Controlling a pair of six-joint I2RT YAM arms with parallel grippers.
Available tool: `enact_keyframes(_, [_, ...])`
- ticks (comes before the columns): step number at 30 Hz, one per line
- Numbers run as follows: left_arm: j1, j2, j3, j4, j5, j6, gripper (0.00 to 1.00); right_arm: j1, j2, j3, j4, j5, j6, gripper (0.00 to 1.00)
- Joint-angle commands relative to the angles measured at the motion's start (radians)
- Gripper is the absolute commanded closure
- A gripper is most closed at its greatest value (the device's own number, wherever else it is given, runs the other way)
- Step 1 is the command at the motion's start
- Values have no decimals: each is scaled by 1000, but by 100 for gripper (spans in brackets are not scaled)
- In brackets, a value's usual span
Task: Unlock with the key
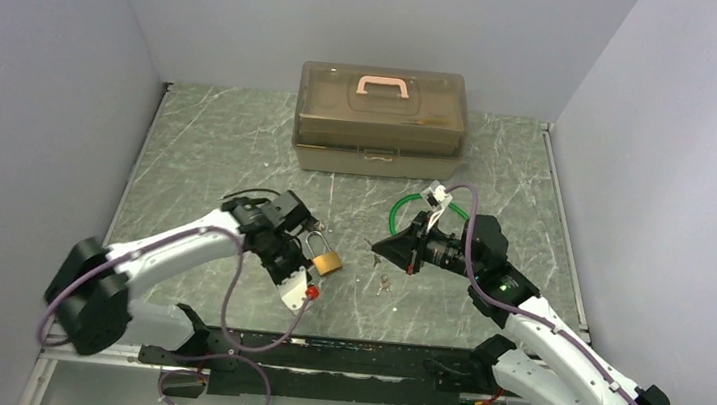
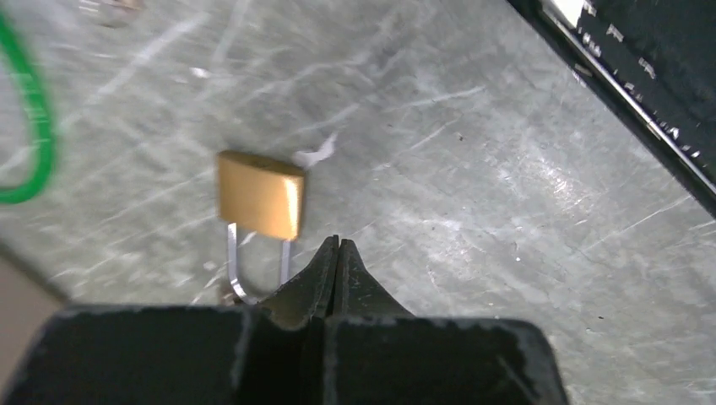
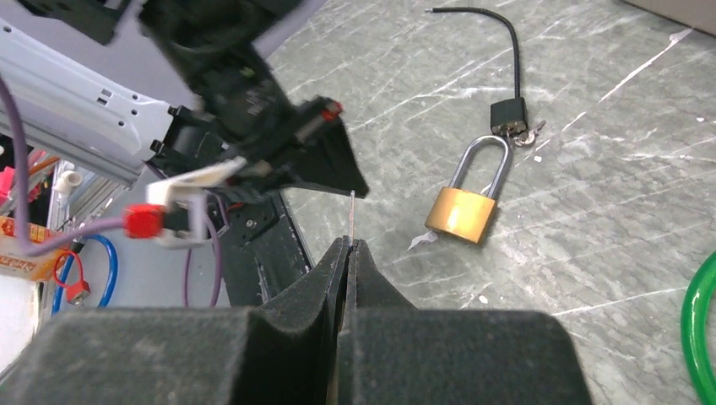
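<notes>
A brass padlock (image 1: 327,262) with a steel shackle lies on the marbled table (image 1: 229,149). In the left wrist view the padlock (image 2: 260,195) sits just left of my left gripper (image 2: 338,246), whose jaws are pressed together with nothing between them; the shackle (image 2: 236,274) passes beside the left finger, outside the grip. My left gripper (image 1: 300,257) is right beside the lock. My right gripper (image 3: 349,245) is shut on the key (image 3: 351,215), a thin blade poking out of the fingertips towards the left gripper. The padlock (image 3: 460,213) lies to its left. My right gripper (image 1: 380,250) hovers right of the lock.
A tan toolbox (image 1: 380,119) with a pink handle stands at the back. A green cable loop (image 1: 424,209) lies by the right arm. Loose keys (image 1: 384,286) lie between the grippers. A black cable with a small block (image 3: 508,114) touches the shackle's top.
</notes>
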Motion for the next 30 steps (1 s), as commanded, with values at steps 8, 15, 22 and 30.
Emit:
enact_keyframes(8, [15,-211,-70,88,26,-205,99,-7,-20,21,39,4,30,100])
enact_keyframes(15, [74,85,118,66,42,-148,21,-9,-22,29,39,24,33,100])
enact_keyframes(22, [84,241,209,1,57,-17,1,-16,-28,46,37,22,32,100])
enact_keyframes(30, [77,457,371,-137,-18,24,0,-31,-40,66,18,17,27,100])
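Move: On the table below the left hand's shut fingers, the brass padlock lies about 3 cm ahead, 6 cm to the right and roughly 6 cm lower. The black cable lock sits past its shackle, some 10 cm ahead of the hand and 3 cm right; loose keys lie level with the hand, about 18 cm right. From the right hand, which holds the key, the padlock is around 10 cm left, 3 cm ahead and 20 cm below. Rising another 5 cm or so with the fingers still shut and easing slightly back, the left hand then reverses: it comes down about 8 cm and swings forward as far, a little to the right, in over the brass padlock. The fingers spread fully on the way, reaching either side of the padlock from above, without visible contact. ##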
